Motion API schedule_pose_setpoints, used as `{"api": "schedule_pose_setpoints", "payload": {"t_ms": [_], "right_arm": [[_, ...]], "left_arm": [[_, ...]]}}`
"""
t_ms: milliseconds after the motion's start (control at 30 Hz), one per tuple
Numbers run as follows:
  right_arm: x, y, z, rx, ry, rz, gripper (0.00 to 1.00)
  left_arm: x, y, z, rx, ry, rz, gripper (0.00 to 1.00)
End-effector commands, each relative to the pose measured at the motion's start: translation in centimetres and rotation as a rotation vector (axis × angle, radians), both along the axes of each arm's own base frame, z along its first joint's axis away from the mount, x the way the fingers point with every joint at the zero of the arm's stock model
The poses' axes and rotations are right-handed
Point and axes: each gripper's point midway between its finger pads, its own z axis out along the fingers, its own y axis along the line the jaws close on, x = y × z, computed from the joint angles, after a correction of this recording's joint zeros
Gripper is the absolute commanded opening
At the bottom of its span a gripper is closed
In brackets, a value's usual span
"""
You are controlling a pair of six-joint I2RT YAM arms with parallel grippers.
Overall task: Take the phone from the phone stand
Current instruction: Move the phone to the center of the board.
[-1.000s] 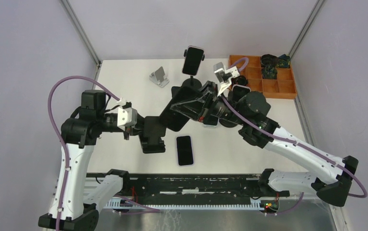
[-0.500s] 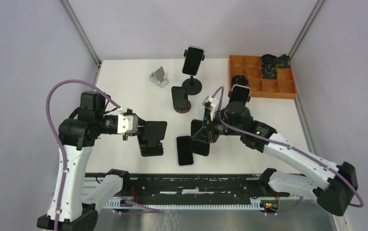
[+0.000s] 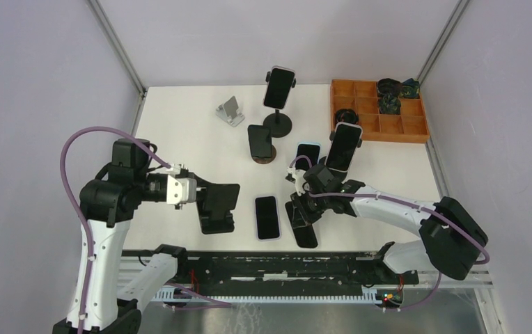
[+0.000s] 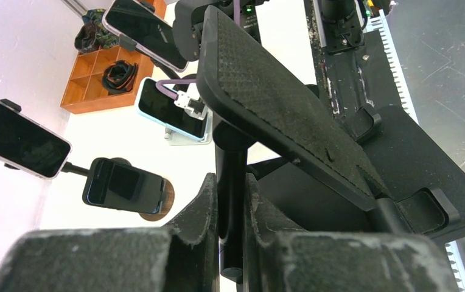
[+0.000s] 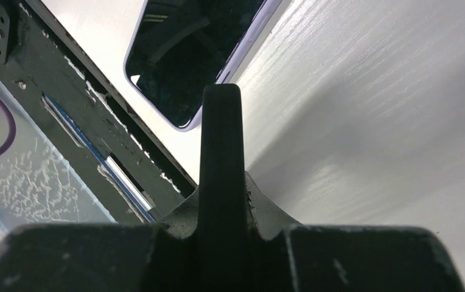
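Note:
The black phone stand (image 3: 218, 207) is held up in the air over the table's left side, its slanted plate (image 4: 279, 103) bare. My left gripper (image 3: 197, 193) is shut on the stand's upright post (image 4: 231, 201), one finger on each side. The black phone (image 3: 303, 226) is off the stand, low over the table near the front edge. My right gripper (image 3: 306, 207) is shut on it. In the right wrist view the phone (image 5: 221, 158) shows edge-on between the fingers (image 5: 266, 210).
A second phone (image 3: 267, 217) lies flat between the stand and the held phone, also seen as a lilac-edged phone (image 5: 193, 55). Other phones stand on holders (image 3: 279, 87), (image 3: 260, 141), (image 3: 308, 153), (image 3: 343, 146). A silver stand (image 3: 230, 111) and an orange tray (image 3: 416, 132) sit at the back.
My right arm has swung the phone from above the stand down and right to the table's front, beside the flat phone. The left arm has kept its grip and shifted slightly.

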Motion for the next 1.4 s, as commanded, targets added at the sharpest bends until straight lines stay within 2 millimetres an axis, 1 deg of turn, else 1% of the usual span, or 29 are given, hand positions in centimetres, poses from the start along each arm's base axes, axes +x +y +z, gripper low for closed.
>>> {"api": "schedule_pose_setpoints", "payload": {"t_ms": [0,133,200,267,300,433,567,667,800,867,1100,1200,1300,1367], "right_arm": [[3.5,3.2,2.2,0.113,-0.087,-0.068,0.0],[3.8,4.6,1.7,0.171,-0.038,-0.105,0.0],[4.2,5.0,1.6,0.189,-0.023,-0.14,0.0],[4.6,4.9,1.3,0.183,-0.015,-0.172,0.0],[5.2,5.1,1.3,0.189,-0.03,-0.191,0.0],[6.1,4.8,0.9,0.188,-0.056,-0.257,0.0],[6.1,4.7,0.5,0.202,-0.044,-0.286,0.0],[5.6,5.1,0.2,0.238,-0.008,-0.307,0.0],[5.3,6.1,0.2,0.3,0.022,-0.33,0.0],[5.3,7.0,0.3,0.318,0.033,-0.324,0.0],[5.6,11.9,1.0,0.395,0.085,-0.286,0.0],[5.1,13.7,1.2,0.412,0.105,-0.244,0.0],[5.0,13.7,1.9,0.426,0.099,-0.241,0.0],[5.3,12.7,2.2,0.411,0.078,-0.254,0.0]], "left_arm": [[-0.8,-0.2,0.5,-0.014,-0.064,-0.053,0.02],[-0.8,-0.1,0.7,-0.007,-0.106,-0.058,0.02],[-0.9,-0.2,0.9,-0.01,-0.118,-0.062,0.02],[-0.9,-0.2,1.0,-0.011,-0.121,-0.062,0.02],[-1.0,-0.1,1.0,-0.01,-0.123,-0.061,0.02],[-1.0,0.0,0.6,-0.001,-0.122,-0.056,0.02],[-0.8,0.0,0.4,0.006,-0.114,-0.052,0.02],[-0.6,0.0,0.4,0.01,-0.107,-0.046,0.02],[-0.6,0.1,0.5,0.014,-0.114,-0.041,0.02],[-0.6,0.1,0.5,0.016,-0.117,-0.04,0.02],[-0.7,0.2,0.7,0.017,-0.13,-0.038,0.02],[-0.8,0.2,0.6,0.018,-0.137,-0.038,0.02],[-0.8,0.2,0.4,0.02,-0.139,-0.039,0.02],[-0.8,0.2,0.3,0.021,-0.135,-0.039,0.02]]}}
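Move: The right hand, low over the board, holds the black phone; the lavender phone lies flat about 11 cm to its left, 3 cm back and 4 cm below. The light-blue phone stands some 16 cm ahead, roughly 1 cm right, and the phone on the round stand about 20 cm ahead and 12 cm left. From the left hand, still holding the black stand high up, the lavender phone is about 12 cm right, level fore-and-aft and 32 cm below. The right hand takes its black phone about 12 cm left and 4 forward, pushing the lavender phone along. ##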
